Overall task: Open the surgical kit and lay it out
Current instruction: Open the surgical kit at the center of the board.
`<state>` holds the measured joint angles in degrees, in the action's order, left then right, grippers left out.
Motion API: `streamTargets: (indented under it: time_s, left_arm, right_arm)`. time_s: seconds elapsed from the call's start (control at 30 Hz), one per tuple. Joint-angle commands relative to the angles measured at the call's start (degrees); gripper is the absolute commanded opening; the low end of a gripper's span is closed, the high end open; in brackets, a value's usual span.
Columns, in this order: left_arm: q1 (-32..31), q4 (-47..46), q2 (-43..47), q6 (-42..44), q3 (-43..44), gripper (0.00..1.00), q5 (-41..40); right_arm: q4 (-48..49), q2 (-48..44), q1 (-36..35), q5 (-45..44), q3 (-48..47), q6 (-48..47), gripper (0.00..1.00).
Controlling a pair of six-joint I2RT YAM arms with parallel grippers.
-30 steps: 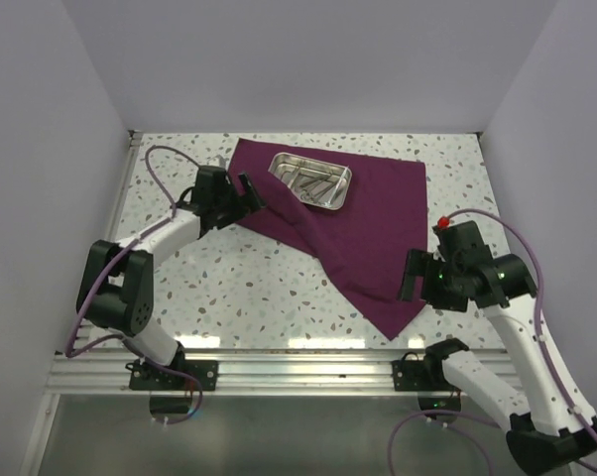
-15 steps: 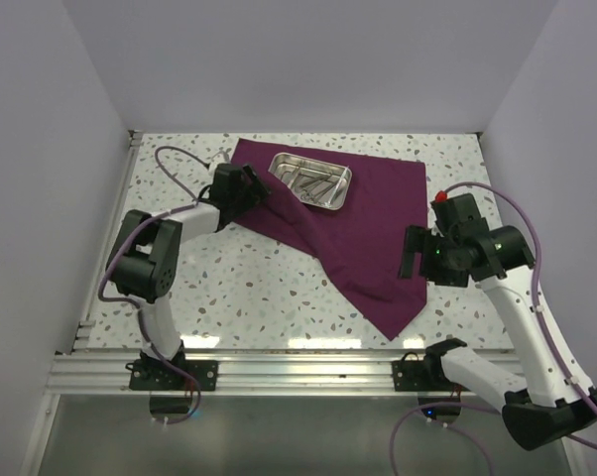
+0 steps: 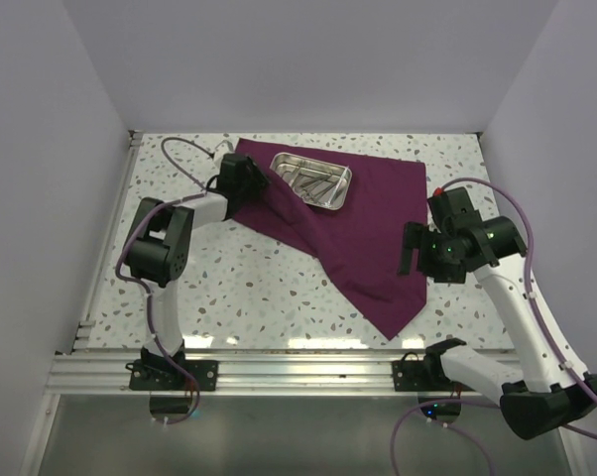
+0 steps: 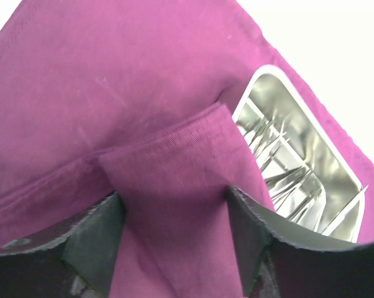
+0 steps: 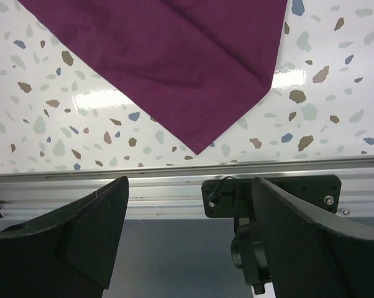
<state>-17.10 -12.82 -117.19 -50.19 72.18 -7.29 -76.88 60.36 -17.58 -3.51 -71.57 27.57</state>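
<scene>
The maroon cloth wrap [image 3: 363, 238] lies spread on the table, one flap folded over in a ridge from the tray toward the near corner. The steel tray [image 3: 277, 162] sits on its far part with silvery instruments [image 3: 316, 183] inside. My left gripper [image 3: 245, 180] is at the cloth's left edge beside the tray. In the left wrist view its open fingers [image 4: 94, 236] straddle a raised fold of cloth [image 4: 174, 161], with the tray [image 4: 333, 162] and instruments [image 4: 280, 171] just beyond. My right gripper [image 3: 410, 260] hovers open and holds nothing, over the cloth's right edge.
In the right wrist view the right gripper [image 5: 190, 236] looks down on the cloth's near corner [image 5: 199, 139], the speckled table [image 5: 323, 105] and the metal rail [image 5: 162, 186] at the near edge. Walls close in both sides and the back.
My left gripper has pushed further right along the cloth's edge toward the tray, and its jaws have narrowed around the fold. The right gripper has shifted slightly away from the near edge.
</scene>
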Motion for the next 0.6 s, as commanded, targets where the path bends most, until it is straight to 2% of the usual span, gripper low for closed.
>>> streamTargets:
  time_s: [0.0,0.17,0.5,0.53,0.57]
  left_arm:
    - [1.1,-2.57,-0.06,1.76,3.75,0.65,-0.54]
    - [1.37,-0.02,0.55,3.26,6.04,0.49,1.57]
    - [1.28,2.54,6.44,4.49,2.18,0.45,3.77]
    - [1.28,2.1,6.62,4.75,1.39,0.42,3.69]
    - [1.28,2.1,6.71,5.1,1.21,0.34,3.77]
  right_arm:
    - [-2.4,0.46,0.01,-0.53,-1.29,0.64,0.83]
    - [-1.61,0.9,-0.08,-0.62,-0.41,0.38,0.83]
    - [-0.46,0.38,-0.08,-0.71,2.31,-0.41,0.83]
    - [-0.11,0.29,-0.08,-0.62,2.75,-0.59,0.82]
    - [-0.02,0.2,-0.08,-0.62,3.01,-0.5,0.82]
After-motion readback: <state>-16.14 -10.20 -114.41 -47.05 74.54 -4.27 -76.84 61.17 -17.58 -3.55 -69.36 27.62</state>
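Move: The upper edge of the kit's folded cloth flap lies right at the left fingertips, about 2 cm ahead, 1 cm to the right and 1 cm below, with the fingers straddling the cloth. The instrument tray's middle is about 3 cm ahead, some 14 cm to the right and 2 cm below. The cloth's far left corner is roughly 17 cm ahead and 7 cm left, some 3 cm lower. From the right hand, the flap edge lies about 37 cm ahead, 37 cm left and 16 cm below. Close the left gripper from well open to somewhat under half open around the cloth flap beside the tray, gathering its edge between the fingertips. As it closes, raise the hand about 3 cm, easing roughly 1.5 cm forward first and then about 1 cm back. ##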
